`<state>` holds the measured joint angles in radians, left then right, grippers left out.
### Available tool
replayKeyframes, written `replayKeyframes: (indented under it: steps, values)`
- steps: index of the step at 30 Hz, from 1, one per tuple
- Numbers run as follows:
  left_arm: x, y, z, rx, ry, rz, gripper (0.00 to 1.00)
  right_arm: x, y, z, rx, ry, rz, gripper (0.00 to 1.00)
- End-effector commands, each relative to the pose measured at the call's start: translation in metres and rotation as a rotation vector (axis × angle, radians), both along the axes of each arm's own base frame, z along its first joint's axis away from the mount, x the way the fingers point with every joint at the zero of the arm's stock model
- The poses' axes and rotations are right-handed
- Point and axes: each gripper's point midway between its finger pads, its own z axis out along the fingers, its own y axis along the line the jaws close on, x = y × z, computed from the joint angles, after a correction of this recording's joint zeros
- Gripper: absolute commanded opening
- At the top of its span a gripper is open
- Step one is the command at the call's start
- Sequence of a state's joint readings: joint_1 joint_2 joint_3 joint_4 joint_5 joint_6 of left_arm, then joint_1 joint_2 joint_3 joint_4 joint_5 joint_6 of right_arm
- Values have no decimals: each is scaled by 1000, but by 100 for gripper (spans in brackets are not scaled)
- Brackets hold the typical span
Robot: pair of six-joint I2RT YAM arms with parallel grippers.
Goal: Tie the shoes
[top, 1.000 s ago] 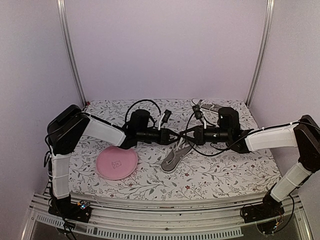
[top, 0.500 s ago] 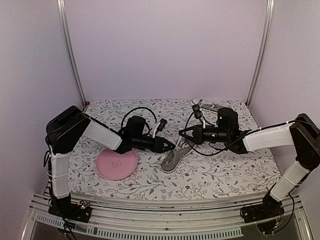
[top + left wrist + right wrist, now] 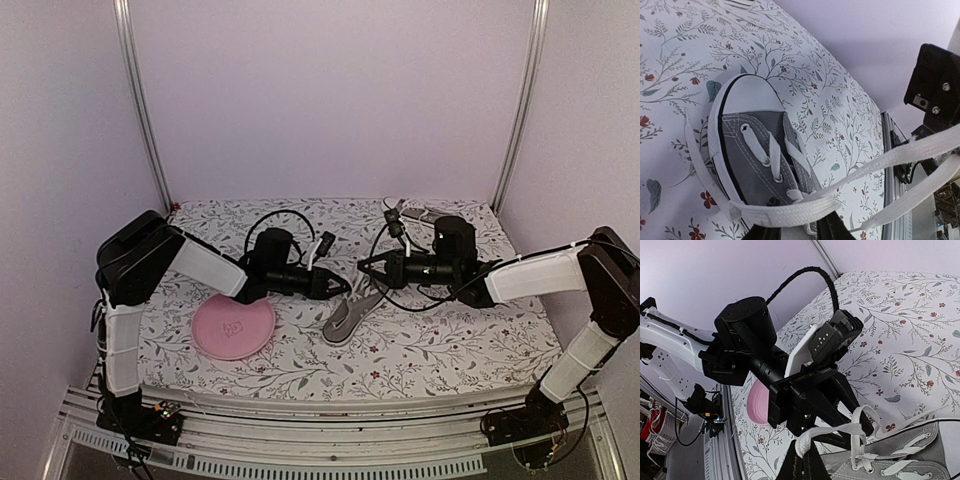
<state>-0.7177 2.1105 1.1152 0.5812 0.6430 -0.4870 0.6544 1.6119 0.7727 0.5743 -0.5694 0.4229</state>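
One grey shoe [image 3: 350, 315] with a white toe cap lies mid-table, toe toward the back right. Its twin [image 3: 415, 213] rests at the back right. My left gripper [image 3: 343, 285] hovers over the shoe's lacing [image 3: 755, 150]. Its jaws stand partly open, and a white lace [image 3: 790, 212] stretches flat across both fingertips [image 3: 837, 227], not pinched between them. My right gripper [image 3: 807, 452] faces it from the right and is shut on the end of that lace [image 3: 840, 430]. The lace runs taut from the eyelets of the shoe [image 3: 900, 465] and loops round the left gripper [image 3: 860, 415].
A round pink plate [image 3: 233, 328] lies left of the shoe, under the left forearm. Black cables [image 3: 285, 215] arc above both wrists. Metal posts [image 3: 140, 100] and pale walls close in the floral cloth [image 3: 450, 345] on three sides.
The two grippers met over the shoe a second ago and have drawn apart. The left one backed off to the left, and its jaws widened, then narrowed. The right gripper stays shut on the lace.
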Motion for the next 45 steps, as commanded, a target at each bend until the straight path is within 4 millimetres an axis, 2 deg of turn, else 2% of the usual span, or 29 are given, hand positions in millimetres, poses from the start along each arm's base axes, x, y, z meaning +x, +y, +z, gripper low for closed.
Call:
replayKeyframes:
  steps: [1, 9, 20, 33, 45]
  values:
    - [16, 1, 2, -23, -22, 20, 20, 3, 0, -4, -3, -21, -16, 2]
    - [16, 3, 5, -30, -26, 20, 0, 7, 1, -4, -8, -58, -24, 2]
    - [2, 14, 6, 4, 26, 27, 0, 15, 3, -4, -41, -139, -50, 2]
    - [-7, 17, 1, 46, 142, 50, 0, 9, 14, -10, -96, -240, -69, 2]
    - [-6, 20, -9, 91, 208, 95, 0, 12, 18, 15, -104, -375, -159, 2]
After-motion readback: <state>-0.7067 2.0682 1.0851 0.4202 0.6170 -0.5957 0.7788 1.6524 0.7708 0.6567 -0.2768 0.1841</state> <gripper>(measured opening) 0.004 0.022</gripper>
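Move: A white lace strand crosses the left fingertips, only about 1 cm to their right; the gray shoe's middle is roughly 3 cm right, 2 cm back and 5 cm below, and the pink plate some 28 cm left, 5 cm back and 9 cm below. From the right hand, which already pinches the lace, that strand at the left fingertips lies about 3 cm left, 2 cm forward and 9 cm lower; the shoe's middle is straight below by about 14 cm. Shut the left fingers fully on the lace at their tips, then draw that gripper about 2 cm left and 2 cm down, easing slightly back and rolling its forward side down. Keep the right fingers pinched on the lace; ease them about 1 cm forward, then follow some 2 cm left, rolling the forward side up about 15 degrees. ##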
